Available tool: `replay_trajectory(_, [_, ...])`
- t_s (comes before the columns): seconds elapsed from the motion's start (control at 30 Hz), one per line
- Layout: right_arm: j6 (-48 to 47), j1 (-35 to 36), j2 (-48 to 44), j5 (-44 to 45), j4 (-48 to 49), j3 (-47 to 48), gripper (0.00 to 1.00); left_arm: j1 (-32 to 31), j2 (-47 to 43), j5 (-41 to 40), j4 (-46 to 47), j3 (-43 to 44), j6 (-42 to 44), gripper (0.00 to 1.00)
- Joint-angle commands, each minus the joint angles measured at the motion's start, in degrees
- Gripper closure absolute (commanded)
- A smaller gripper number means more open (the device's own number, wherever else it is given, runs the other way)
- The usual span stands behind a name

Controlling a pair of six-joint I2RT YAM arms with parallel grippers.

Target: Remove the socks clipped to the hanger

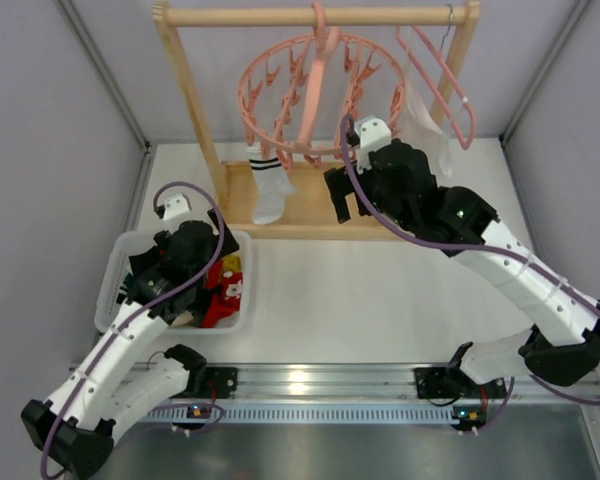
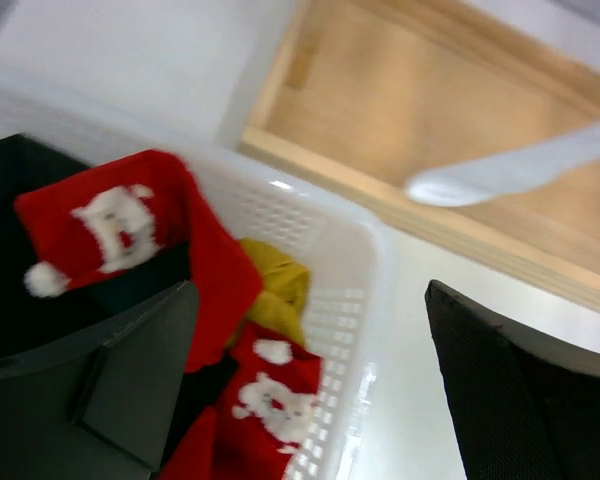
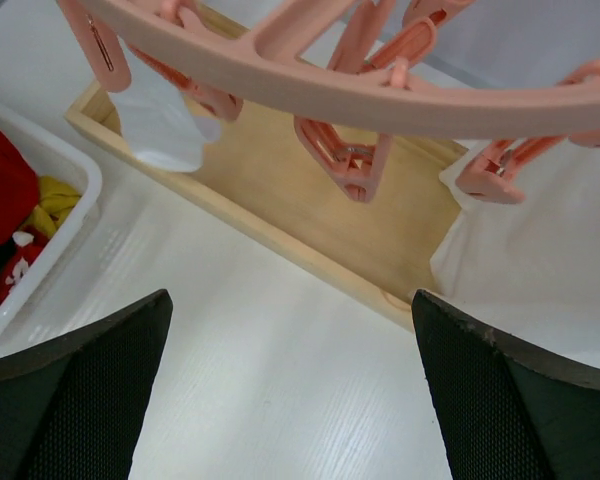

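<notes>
The salmon-pink ring hanger (image 1: 320,95) hangs from the wooden rail, its clips dangling. One white sock with black cuff stripes (image 1: 268,185) is still clipped at the ring's left side; its toe (image 2: 510,170) shows in the left wrist view. My left gripper (image 2: 310,345) is open over the white basket (image 1: 110,280), with nothing between its fingers. Under it lie red socks with white marks (image 2: 140,215) and dark ones. My right gripper (image 3: 290,340) is open and empty, just below the ring's (image 3: 380,95) front clips and right of the white sock (image 3: 165,125).
A wooden rack with a flat base board (image 1: 310,205) carries the rail. A plain pink triangular hanger (image 1: 445,75) and a white cloth bag (image 1: 425,125) hang at the right. A yellow piece (image 2: 275,285) lies in the basket. Grey walls close both sides.
</notes>
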Motion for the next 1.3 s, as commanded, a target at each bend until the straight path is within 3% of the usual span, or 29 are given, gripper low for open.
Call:
replay_trajectory(0.0, [2.0,-0.3,-6.6,-2.2,5.9,-5.4,0.01,0.1,-2.3,14.3,10.8,-0.3,3.7,0.02])
replay_trajectory(0.03, [2.3,-0.4,-9.5,-3.2,8.0,-6.9,0.0,0.1,-2.2,22.1,18.0,-1.5,6.8,0.02])
replay_trajectory(0.17, [3.2,-0.4,-15.9,-8.7,11.4,-12.5,0.01,0.3,-0.4,37.5,39.9,-7.8,14.2,0.02])
replay_trajectory(0.33, [3.2,-0.4,-22.6,-13.3,12.0,-16.7,0.0,1.7,6.2,35.9,56.3,-12.7,16.5,0.02])
replay_trajectory(0.6, [3.4,-0.4,-28.2,-17.3,13.7,-22.0,0.01,6.9,21.5,45.0,82.2,-15.0,22.2,0.02])
replay_trajectory(0.73, [2.9,-0.3,-28.7,-19.1,14.3,-23.1,0.01,8.5,28.3,50.4,85.6,-11.3,23.6,0.02])
replay_trajectory(0.97, [3.0,-0.3,-30.1,-22.3,15.5,-25.2,0.01,10.9,37.0,50.5,86.0,-4.1,26.0,0.02])
replay_trajectory(1.13, [2.7,-0.2,-30.1,-19.9,16.2,-26.5,0.01,11.5,41.9,52.4,86.1,-1.3,26.1,0.03])
replay_trajectory(1.17, [2.5,-0.2,-29.9,-19.9,16.5,-26.8,0.01,11.5,42.0,54.0,86.1,-1.3,24.6,0.09])
replay_trajectory(1.23, [2.5,-0.1,-29.6,-19.8,16.9,-26.9,0.0,11.5,41.2,55.1,86.5,-1.7,22.9,0.35])
replay_trajectory(1.27, [2.5,-0.1,-29.5,-19.8,17.5,-27.0,0.0,11.4,40.8,55.3,86.9,-2.6,22.0,0.59])
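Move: The white sock with black stripes hangs some 17 cm ahead of the left hand and 15 cm to its right, about level with it. It is clipped to the near-left side of the hanger ring, whose middle is roughly 23 cm ahead, 26 cm to the right and 15 cm above the left hand. The sock box's middle is about 5 cm back, 5 cm left and 17 cm below that hand. From the right hand, the sock is about 13 cm ahead, 15 cm left and 13 cm lower. The white sock is reached by the open left hand, which leaves the box, swings about 12 cm right with a small rise and dip, then goes some 13 cm forward, turning clockwise and levelling its fingers. Only at the end do they begin closing around the sock below its stripes. The open right hand backs about 10 cm away from the hanger, rolling its left side up and turning counter-clockwise. ##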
